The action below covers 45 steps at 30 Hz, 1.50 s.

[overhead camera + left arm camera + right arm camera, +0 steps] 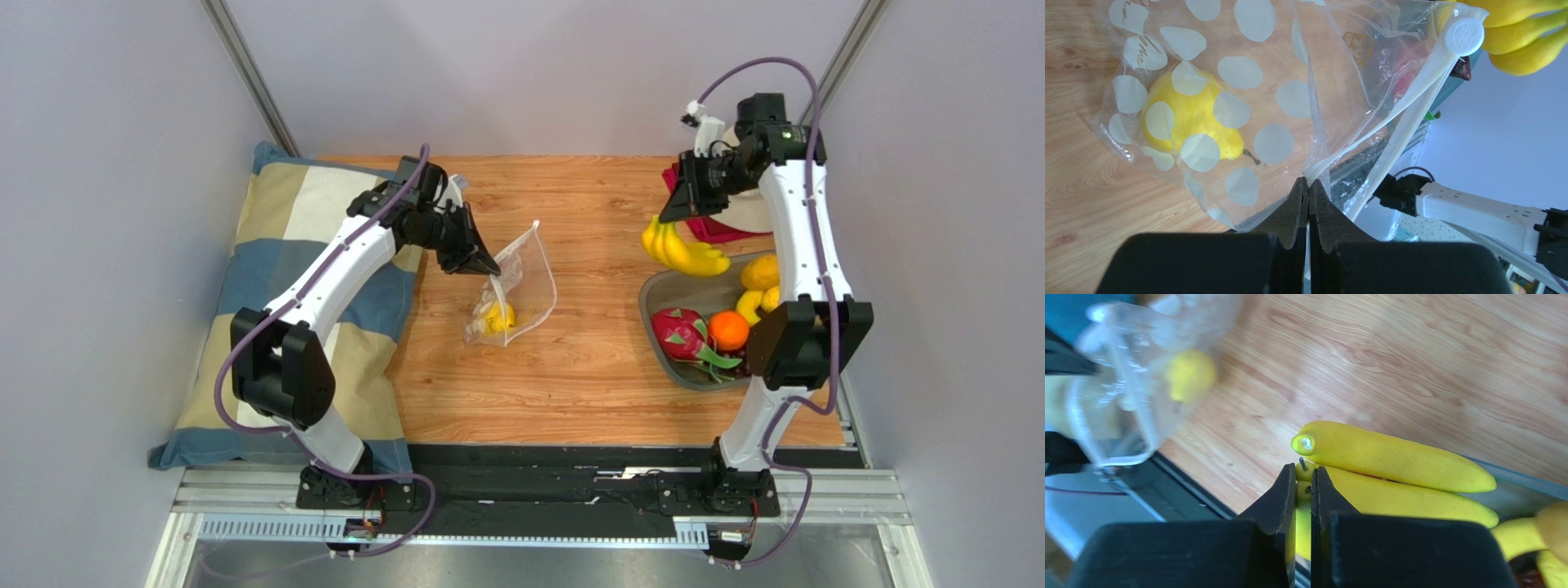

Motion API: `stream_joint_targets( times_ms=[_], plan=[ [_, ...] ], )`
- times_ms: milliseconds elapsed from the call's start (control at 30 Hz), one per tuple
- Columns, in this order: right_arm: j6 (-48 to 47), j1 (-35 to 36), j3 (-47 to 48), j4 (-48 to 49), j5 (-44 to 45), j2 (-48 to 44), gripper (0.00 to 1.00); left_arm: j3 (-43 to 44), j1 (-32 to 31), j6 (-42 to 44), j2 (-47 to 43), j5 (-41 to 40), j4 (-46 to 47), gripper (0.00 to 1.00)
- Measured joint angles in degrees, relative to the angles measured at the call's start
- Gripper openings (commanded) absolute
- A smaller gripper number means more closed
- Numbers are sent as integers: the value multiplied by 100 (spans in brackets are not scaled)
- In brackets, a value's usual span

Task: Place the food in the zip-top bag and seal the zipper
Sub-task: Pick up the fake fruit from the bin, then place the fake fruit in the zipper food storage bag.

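The clear dotted zip-top bag lies mid-table with a yellow fruit inside it; both show in the left wrist view, the bag and the fruit. My left gripper is shut on the bag's mouth edge, holding the whitish zipper strip up. My right gripper is shut on the stem of the yellow bananas, held above the table's far right. The dragon fruit, the orange and more yellow fruit lie in the grey tray.
A checked cushion lies along the table's left side under the left arm. A red object sits behind the bananas. Grey walls close the sides and back. Black rails run along the near edge.
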Motion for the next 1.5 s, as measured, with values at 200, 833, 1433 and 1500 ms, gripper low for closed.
stream_joint_targets(
  times_ms=[200,833,1433,1500],
  plan=[
    [1731,-284,-911,1296,-1641,-828,0,-127,142,-199,0,382,238,0],
    [10404,1908,-4155,11903,-2686,-1943,0,-466,428,-868,92,1652,1128,0],
    [10347,2149,-6050,13772,-1923,-1768,0,-743,647,-1274,107,2218,1683,0],
    [10325,2151,-6164,13765,-1757,-1764,0,-839,678,-1346,107,2225,1788,0]
  ],
)
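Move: The bananas already hang by their stems from the right fingers. The bag's open mouth is about 23 cm to the right hand's left, 5 cm back and 10 cm lower; the bin's middle is some 15 cm right, 7 cm back and 20 cm below. From the left fingers, still pinching the mouth's edge, the mouth's centre is about 5 cm right, 1 cm ahead and 6 cm down, and the yellow fruit inside the bag sits some 17 cm straight below. Up and leftward in a fast arc, then back as well, the right hand carries the bananas from beside the bin towards the bag, rolling some 75 degrees until its fingers point left and slightly up; over the last third it sinks, ending about 21 cm farther left, still well above its starting height. The left hand keeps its pinch, rises slightly and swings its fingers from steeply down towards level. ##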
